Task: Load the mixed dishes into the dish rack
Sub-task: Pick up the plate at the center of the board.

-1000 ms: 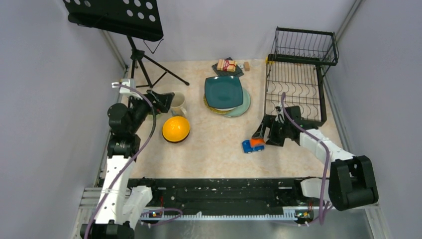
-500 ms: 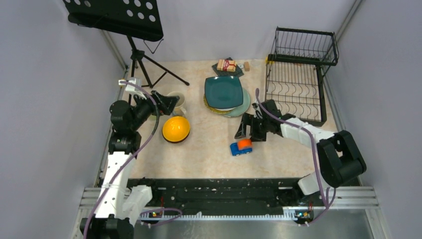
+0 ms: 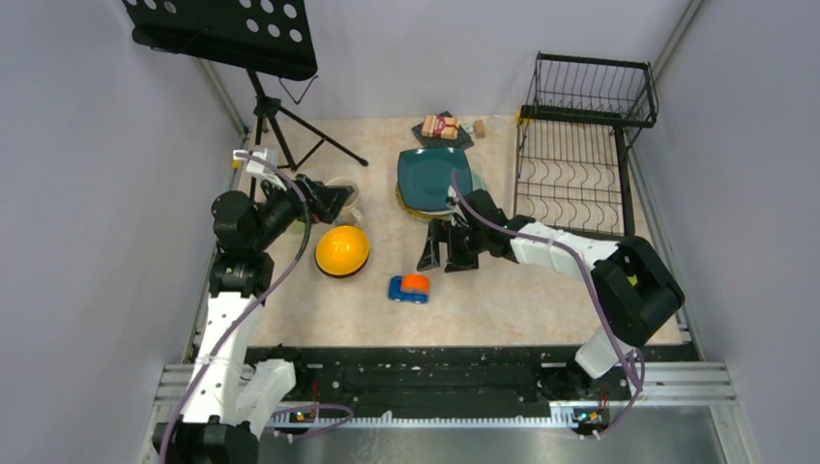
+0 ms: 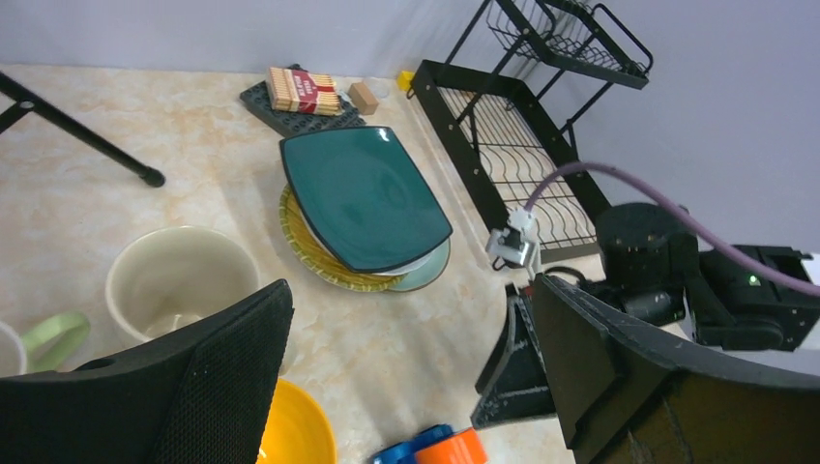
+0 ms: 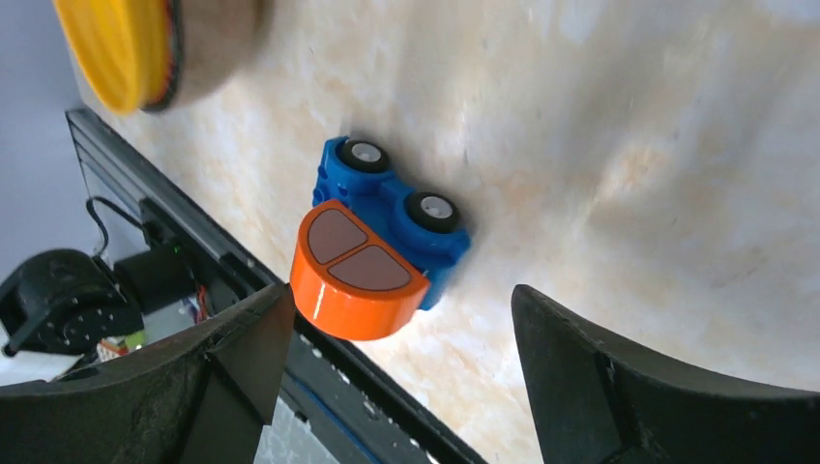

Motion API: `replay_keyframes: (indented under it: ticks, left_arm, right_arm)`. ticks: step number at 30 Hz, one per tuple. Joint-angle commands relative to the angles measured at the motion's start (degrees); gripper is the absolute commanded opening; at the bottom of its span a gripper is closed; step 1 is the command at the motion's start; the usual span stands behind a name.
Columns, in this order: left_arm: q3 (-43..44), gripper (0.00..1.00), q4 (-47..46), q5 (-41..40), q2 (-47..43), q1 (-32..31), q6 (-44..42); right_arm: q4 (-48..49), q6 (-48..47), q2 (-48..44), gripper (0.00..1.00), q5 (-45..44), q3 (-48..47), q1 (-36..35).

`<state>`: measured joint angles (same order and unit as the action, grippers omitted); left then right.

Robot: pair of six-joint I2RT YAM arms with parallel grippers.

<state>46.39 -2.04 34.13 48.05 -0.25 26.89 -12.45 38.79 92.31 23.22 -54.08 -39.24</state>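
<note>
The dark teal square plate tops a stack of round plates at mid-table. The orange-yellow bowl sits to the left. A beige mug and the handle of a pale green mug lie below my left gripper, which hovers open and holds nothing. My right gripper is open, low over the table just in front of the plate stack. The black wire dish rack stands at the back right with nothing in it.
A blue-and-orange toy car lies just ahead of the right fingers, apart from them. A packet on a dark mat sits at the back. A black music stand on a tripod occupies the back left.
My right arm has swung left from beside the rack to in front of the plate stack. The toy car has travelled left ahead of it. My left gripper has barely shifted.
</note>
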Motion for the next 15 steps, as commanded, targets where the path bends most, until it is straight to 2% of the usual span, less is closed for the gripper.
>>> replay_keyframes:
  ticks: [1,5,9,12,15]
  left_arm:
    - [3.0,0.96,-2.3,2.5,1.4,-2.3,-0.2]
    - [7.0,0.96,1.4,1.4,5.2,-9.7,-6.1]
    - [10.1,0.95,6.7,-0.4,11.2,-17.8,-9.9]
    - [11.6,0.94,9.9,-3.4,15.6,-23.8,-12.9]
    - [13.1,0.94,12.5,-6.9,20.9,-31.0,-13.9]
  right_arm:
    - [-5.2,-4.7,-2.0,0.85,-7.9,-8.0,0.0]
    - [-11.2,-5.9,-6.8,0.86,-19.4,-9.4,1.3]
    - [-15.2,0.3,-14.3,0.87,-31.5,-6.2,5.6]
    - [-14.4,4.1,-21.7,0.87,-35.9,-1.3,9.4]
    - [-13.1,6.1,-28.6,0.87,-41.1,2.5,10.1]
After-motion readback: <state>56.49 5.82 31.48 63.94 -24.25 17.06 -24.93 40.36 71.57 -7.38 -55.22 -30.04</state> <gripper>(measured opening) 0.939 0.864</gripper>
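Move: From the left hand the teal plate, top of the stack, lies about 13 cm ahead, 16 cm right and some 30 cm below. The mug stands about 6 cm ahead and 2 cm left, the yellow bowl 3 cm back and 3 cm left. From the right hand the plate is about 17 cm straight ahead and 5 cm down, the toy truck 4 cm back and 6 cm left, the dish rack 19 cm ahead and 30 cm right. Left hand sweeps 12 cm right towards the plate as the other swings 13 cm right, up and forward. ##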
